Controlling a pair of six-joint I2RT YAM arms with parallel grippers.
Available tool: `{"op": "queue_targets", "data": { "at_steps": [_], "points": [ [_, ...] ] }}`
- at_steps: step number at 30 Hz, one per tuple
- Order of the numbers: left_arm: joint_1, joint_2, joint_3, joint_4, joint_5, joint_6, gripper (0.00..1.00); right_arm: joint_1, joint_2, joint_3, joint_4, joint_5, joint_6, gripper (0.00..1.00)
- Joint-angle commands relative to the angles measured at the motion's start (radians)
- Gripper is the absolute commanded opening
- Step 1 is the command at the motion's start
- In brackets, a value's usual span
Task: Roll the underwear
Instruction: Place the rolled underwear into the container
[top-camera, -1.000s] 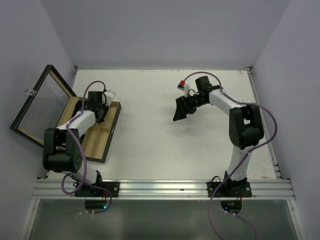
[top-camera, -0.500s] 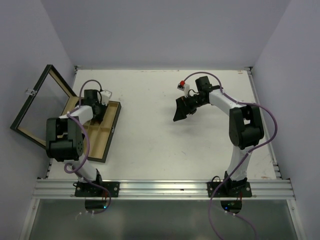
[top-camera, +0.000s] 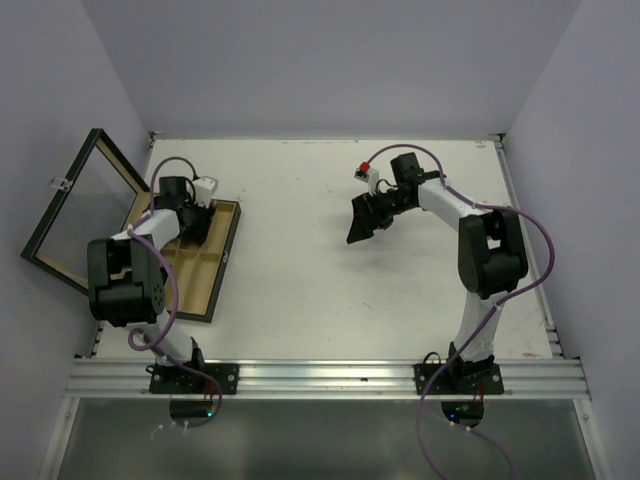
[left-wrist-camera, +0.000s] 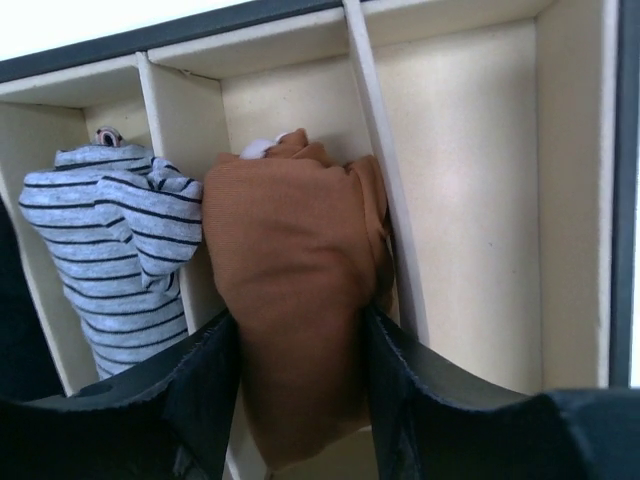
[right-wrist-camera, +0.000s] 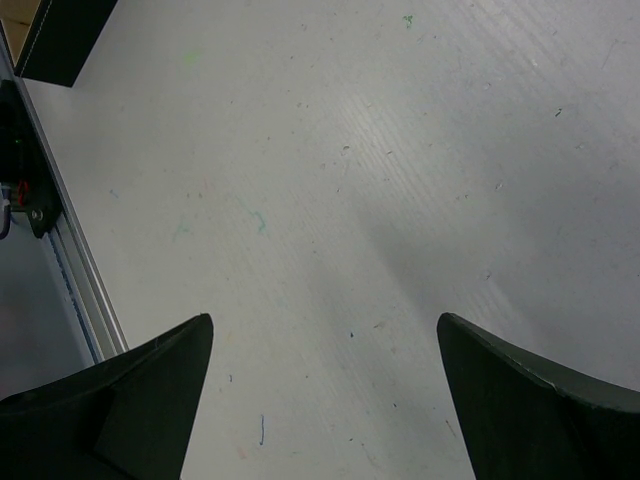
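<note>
An orange-brown rolled underwear (left-wrist-camera: 295, 300) stands in a compartment of the wooden box (left-wrist-camera: 470, 200), and my left gripper (left-wrist-camera: 298, 400) has a finger pressed against each side of it. A grey striped underwear roll (left-wrist-camera: 110, 250) fills the compartment to its left, and a black one (left-wrist-camera: 15, 330) shows at the left edge. From above, my left gripper (top-camera: 192, 215) reaches down into the far end of the box (top-camera: 215, 275). My right gripper (top-camera: 362, 222) hangs wide open over bare table (right-wrist-camera: 330, 200), with nothing between its fingers.
The box's glass lid (top-camera: 85, 210) stands open, leaning out past the table's left edge. The compartment right of the orange-brown roll (left-wrist-camera: 480, 230) holds nothing. An aluminium rail (top-camera: 320, 378) runs along the near edge.
My left arm has lowered the gripper a little into the box. The right arm has not moved.
</note>
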Motion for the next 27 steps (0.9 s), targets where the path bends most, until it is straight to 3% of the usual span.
{"op": "queue_targets", "data": {
  "at_steps": [1, 8, 14, 20, 21, 25, 27],
  "points": [
    [0.015, -0.041, 0.018, -0.067, -0.004, 0.000, 0.58, -0.001, -0.006, 0.019, -0.005, -0.014, -0.001, 0.99],
    [0.015, -0.044, 0.084, -0.110, 0.020, -0.018, 0.59, -0.001, -0.018, 0.013, -0.012, -0.005, -0.005, 0.99],
    [0.015, -0.059, 0.137, -0.139, 0.021, -0.018, 0.67, -0.001, -0.017, 0.020, -0.015, -0.008, -0.004, 0.99],
    [0.015, -0.147, 0.197, -0.159, 0.077, -0.009, 0.68, -0.001, -0.031, 0.029, -0.018, 0.007, -0.010, 0.99],
    [0.013, -0.183, 0.206, -0.159, 0.092, -0.004, 0.75, -0.001, -0.035, 0.030, -0.018, 0.016, -0.012, 0.99],
    [0.012, -0.247, 0.269, -0.173, 0.168, 0.031, 0.87, -0.004, -0.070, 0.034, -0.018, 0.043, -0.030, 0.99],
    [0.012, -0.262, 0.298, -0.202, 0.221, 0.046, 1.00, -0.011, -0.092, 0.043, -0.018, 0.055, -0.031, 0.99]
  ]
}}
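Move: My left hand is down in the container with its fingertips on either side of the brown rolled underwear, whose middle lies about 2 cm ahead and 1 cm below. The grey striped roll sits some 6 cm left and 2 cm ahead, and the empty compartment roughly 6 cm right and 2 cm ahead. From my right hand, the brown roll is about 38 cm left, 4 cm ahead and some 6 cm lower. With my left hand I spread the half-open fingers off the sides of the brown roll, easing almost straight up for the first 3 cm, then pull away fast, about 14 cm up in all and slightly forward. As I climb out of the container the fingers go nearly fully open and tilt some 15 degrees outward, away from my base. ##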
